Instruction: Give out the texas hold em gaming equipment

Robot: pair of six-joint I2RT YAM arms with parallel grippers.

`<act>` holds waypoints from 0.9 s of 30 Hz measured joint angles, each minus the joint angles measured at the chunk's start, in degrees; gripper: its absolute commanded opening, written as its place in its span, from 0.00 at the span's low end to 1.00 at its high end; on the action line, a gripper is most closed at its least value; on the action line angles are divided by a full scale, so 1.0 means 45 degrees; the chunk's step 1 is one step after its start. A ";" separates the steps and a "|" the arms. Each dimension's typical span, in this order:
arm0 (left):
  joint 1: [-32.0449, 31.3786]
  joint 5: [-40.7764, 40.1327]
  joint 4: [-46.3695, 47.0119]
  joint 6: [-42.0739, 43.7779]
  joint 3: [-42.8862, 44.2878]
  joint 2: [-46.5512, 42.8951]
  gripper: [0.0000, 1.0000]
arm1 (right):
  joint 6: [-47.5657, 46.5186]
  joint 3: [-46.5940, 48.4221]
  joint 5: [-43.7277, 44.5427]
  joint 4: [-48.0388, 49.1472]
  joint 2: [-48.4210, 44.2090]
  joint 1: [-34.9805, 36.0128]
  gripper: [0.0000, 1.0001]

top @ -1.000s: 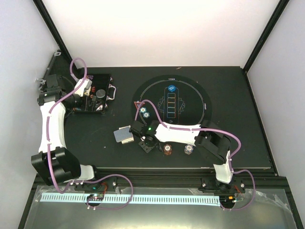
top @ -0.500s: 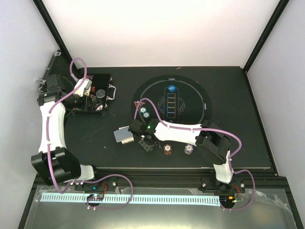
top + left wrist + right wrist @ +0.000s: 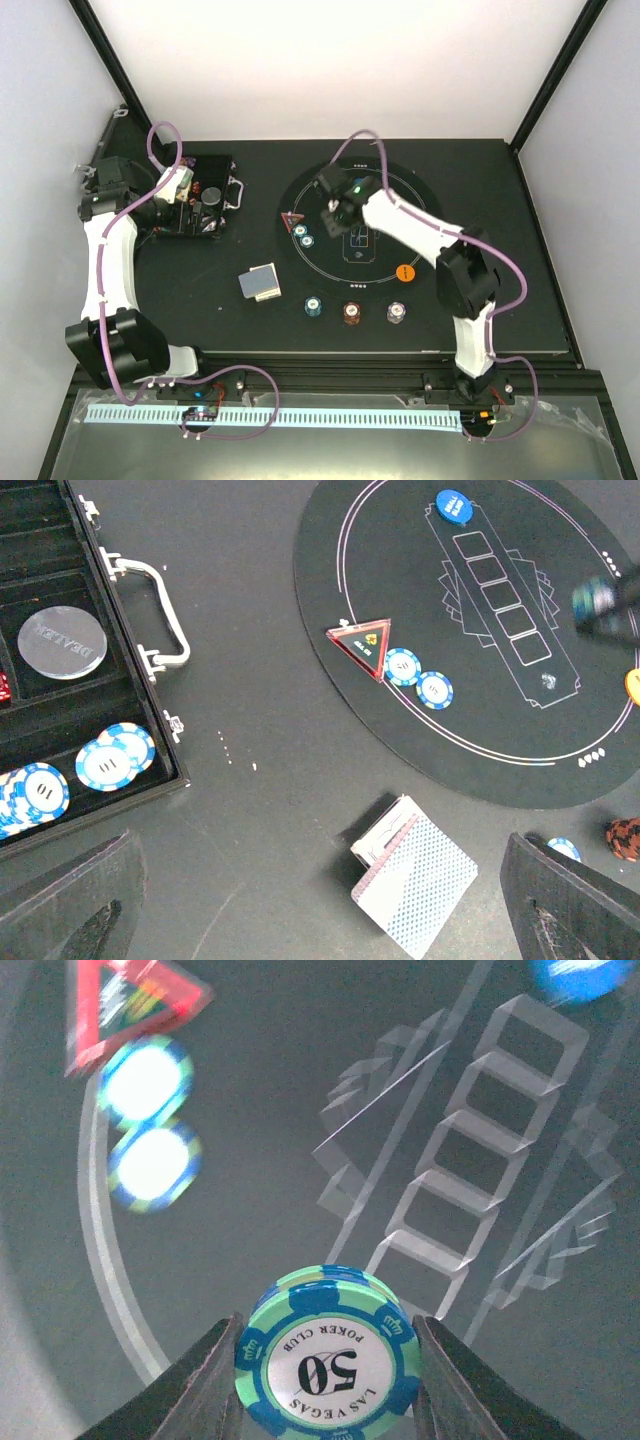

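My right gripper [image 3: 328,1324] is shut on a small stack of teal "50" poker chips [image 3: 330,1360], held above the round black mat [image 3: 415,215] beside its printed card boxes. In the top view that gripper [image 3: 333,206] hangs over the mat's left half. Two teal chips [image 3: 303,236] and a red triangle marker [image 3: 292,221] lie at the mat's left rim. A teal chip [image 3: 314,306], a red-brown chip [image 3: 351,313] and a white chip [image 3: 397,313] sit in a row in front. A card deck [image 3: 415,885] lies below my open left gripper [image 3: 325,890].
The open black case [image 3: 195,195] with its metal handle [image 3: 160,610] stands at the left, holding blue-white chips [image 3: 110,760] and a clear dealer disc [image 3: 62,642]. An orange button [image 3: 405,272] and a blue button [image 3: 453,505] lie on the mat.
My right arm has swung from the front row beside the card deck up and back over the mat, carrying the teal chips. The left arm has not moved.
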 measured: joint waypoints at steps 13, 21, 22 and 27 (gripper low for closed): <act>0.0000 0.0102 -0.0199 0.0233 0.0034 0.0189 0.99 | -0.0262 0.8087 0.0607 -0.0364 0.6805 -0.5090 0.25; 0.0058 0.0175 -0.0248 0.0262 0.0058 0.0432 0.99 | -0.0238 0.9078 0.0175 -0.0578 0.8252 -0.5561 0.25; 0.0058 0.0185 -0.0257 0.0262 0.0068 0.0466 0.99 | -0.0238 0.9141 0.0097 -0.0554 0.8291 -0.5557 0.25; 0.0058 0.0223 -0.0262 0.0257 0.0078 0.0505 0.99 | -0.0238 0.8986 -0.0253 -0.0461 0.8310 -0.5542 0.25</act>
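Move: The right gripper already holds a small stack of green-edged 50 chips. The blue small blind disc, beside which the stack is to go, lies about 24 cm ahead, 8 cm right and 11 cm below it. On the same mat, the card layout's middle is some 9 cm ahead and 7 cm right, the two blue-white chips 7 cm ahead and 8 cm left, and the red triangle 12 cm ahead and 12 cm left. From the left gripper, the small blind is about 26 cm ahead, 45 cm right and 24 cm below. Sweep the right gripper quickly about 22 cm forward and 13 cm to the right, over the card layout towards the small blind disc, turning some 25 degrees clockwise on the way. After the first stretch let it sink to nearly 10 cm below its start, low over the mat just right of the disc, and hover there, fingers keeping their grip on the chip stack. ##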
